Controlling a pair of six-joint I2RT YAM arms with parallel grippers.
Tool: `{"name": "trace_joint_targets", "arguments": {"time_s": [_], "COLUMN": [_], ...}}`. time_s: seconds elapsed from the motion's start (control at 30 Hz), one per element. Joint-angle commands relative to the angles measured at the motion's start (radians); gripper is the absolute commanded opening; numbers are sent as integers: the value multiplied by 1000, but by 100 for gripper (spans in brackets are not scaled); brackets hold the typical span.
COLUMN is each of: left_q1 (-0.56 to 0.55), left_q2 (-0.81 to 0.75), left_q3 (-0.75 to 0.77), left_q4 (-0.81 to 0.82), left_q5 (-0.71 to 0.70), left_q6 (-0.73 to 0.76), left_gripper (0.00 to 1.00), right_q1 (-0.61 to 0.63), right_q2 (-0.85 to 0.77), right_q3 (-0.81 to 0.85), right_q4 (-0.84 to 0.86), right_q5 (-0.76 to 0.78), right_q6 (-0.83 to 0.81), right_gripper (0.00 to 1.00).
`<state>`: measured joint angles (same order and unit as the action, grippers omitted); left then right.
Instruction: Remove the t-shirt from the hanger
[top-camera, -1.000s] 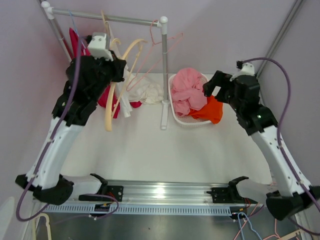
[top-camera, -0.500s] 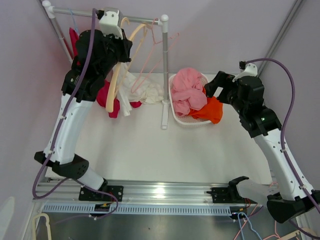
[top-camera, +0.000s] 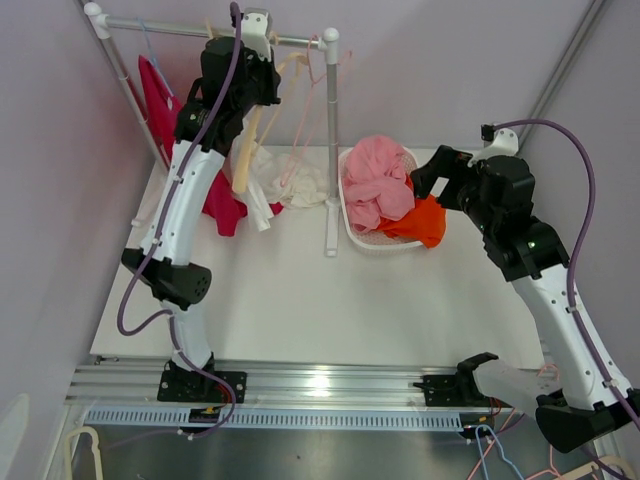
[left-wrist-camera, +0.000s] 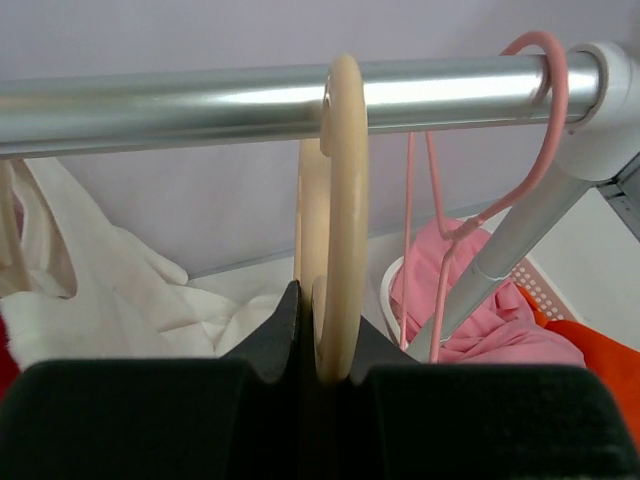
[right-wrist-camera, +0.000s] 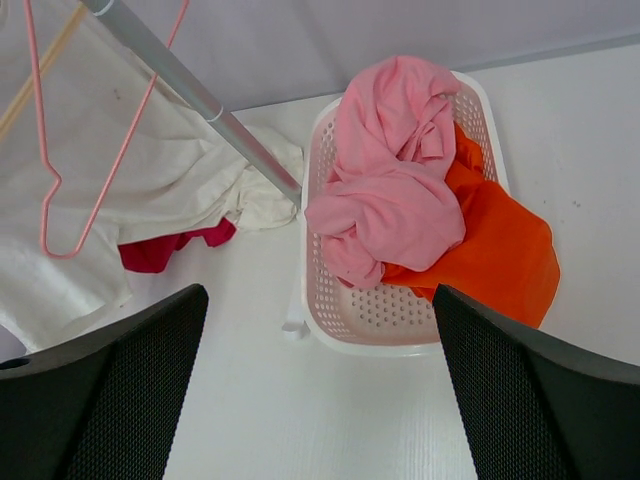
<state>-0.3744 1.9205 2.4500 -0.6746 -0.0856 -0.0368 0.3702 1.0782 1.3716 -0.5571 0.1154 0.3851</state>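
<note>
My left gripper (top-camera: 256, 62) is up at the metal rail (top-camera: 170, 28), shut on a bare cream hanger (top-camera: 240, 172). In the left wrist view the hanger's hook (left-wrist-camera: 345, 200) sits over the rail (left-wrist-camera: 150, 105) and its neck is pinched at my left gripper (left-wrist-camera: 325, 330). A white t-shirt (top-camera: 292, 186) lies crumpled on the table under the rail. A magenta garment (top-camera: 152, 88) hangs at the rail's left end and reaches the table. My right gripper (top-camera: 425, 180) is open and empty above the basket; in its wrist view (right-wrist-camera: 320, 380) bare table lies between the fingers.
An empty pink wire hanger (left-wrist-camera: 545, 70) hangs at the rail's right end by the white corner post (top-camera: 328, 150). A white basket (top-camera: 360, 240) holds a pink garment (right-wrist-camera: 395, 180) and an orange one (right-wrist-camera: 500, 250). Walls stand close on the left and behind.
My left arm has swung forward and a little right, carrying the cream hanger over to the rail. The right arm has barely moved.
</note>
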Motion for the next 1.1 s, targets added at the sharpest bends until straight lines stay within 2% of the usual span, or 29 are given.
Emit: {"name": "trace_joint_targets", "arguments": {"time_s": [0.0,0.17,0.33,0.47,0.63,0.8,0.93,1.07], "left_q1": [5,5,-3,-3,-14,-27,-27,-29], "left_q2": [-23,-26,-23,38,31,49,34,54], "left_q3": [26,-29,-55,3,-81,-49,-59,-5], "left_q4": [101,220,251,213,291,279,267,231], "left_q5": [75,153,153,172,216,216,270,219], "left_q6": [-31,-54,-66,-71,-106,-95,-84,-84], "left_gripper": [1,1,1,1,1,1,4,2], "right_q1": [-1,-1,-1,-1,-1,-1,-2,-1], "right_q2": [-29,-43,-44,-40,-61,-73,-78,-77], "right_q3": [20,1,-28,-29,-37,-37,-39,-37], "right_q4": [13,19,31,29,25,13,11,13], "right_q5": [-2,-11,-17,-26,-26,-22,-23,-48], "right_q6": [-25,-23,-23,-23,-20,-23,-22,-12], "right_gripper": [99,99,99,100,99,99,99,100]}}
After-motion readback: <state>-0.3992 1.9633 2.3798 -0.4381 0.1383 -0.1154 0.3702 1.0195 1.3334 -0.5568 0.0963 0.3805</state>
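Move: The left hand holds the empty cream hanger, its hook already over the rod, which runs roughly 3 cm ahead of and 6 cm above the hand. The pink hanger's hook sits on the rod some 8 cm to the right of the hand, and the rod's white end joint about 11 cm to the right, both also about 3 cm ahead. The white shirt's hanger hooks the rod some 12 cm left. From the idle right hand the pink hook is about 20 cm ahead, 25 cm left and 14 cm higher. The left hand, still pinching the cream hanger just below its hook, carries it about 6 cm to the right along the rod towards the pink hanger's hook and the white end joint, rising a centimetre or so at first and easing partly back down. On the way the wrist turns some 15 degrees clockwise and rolls a little so that its left side drops, while the fingers stay shut and the hook stays over the rod. ##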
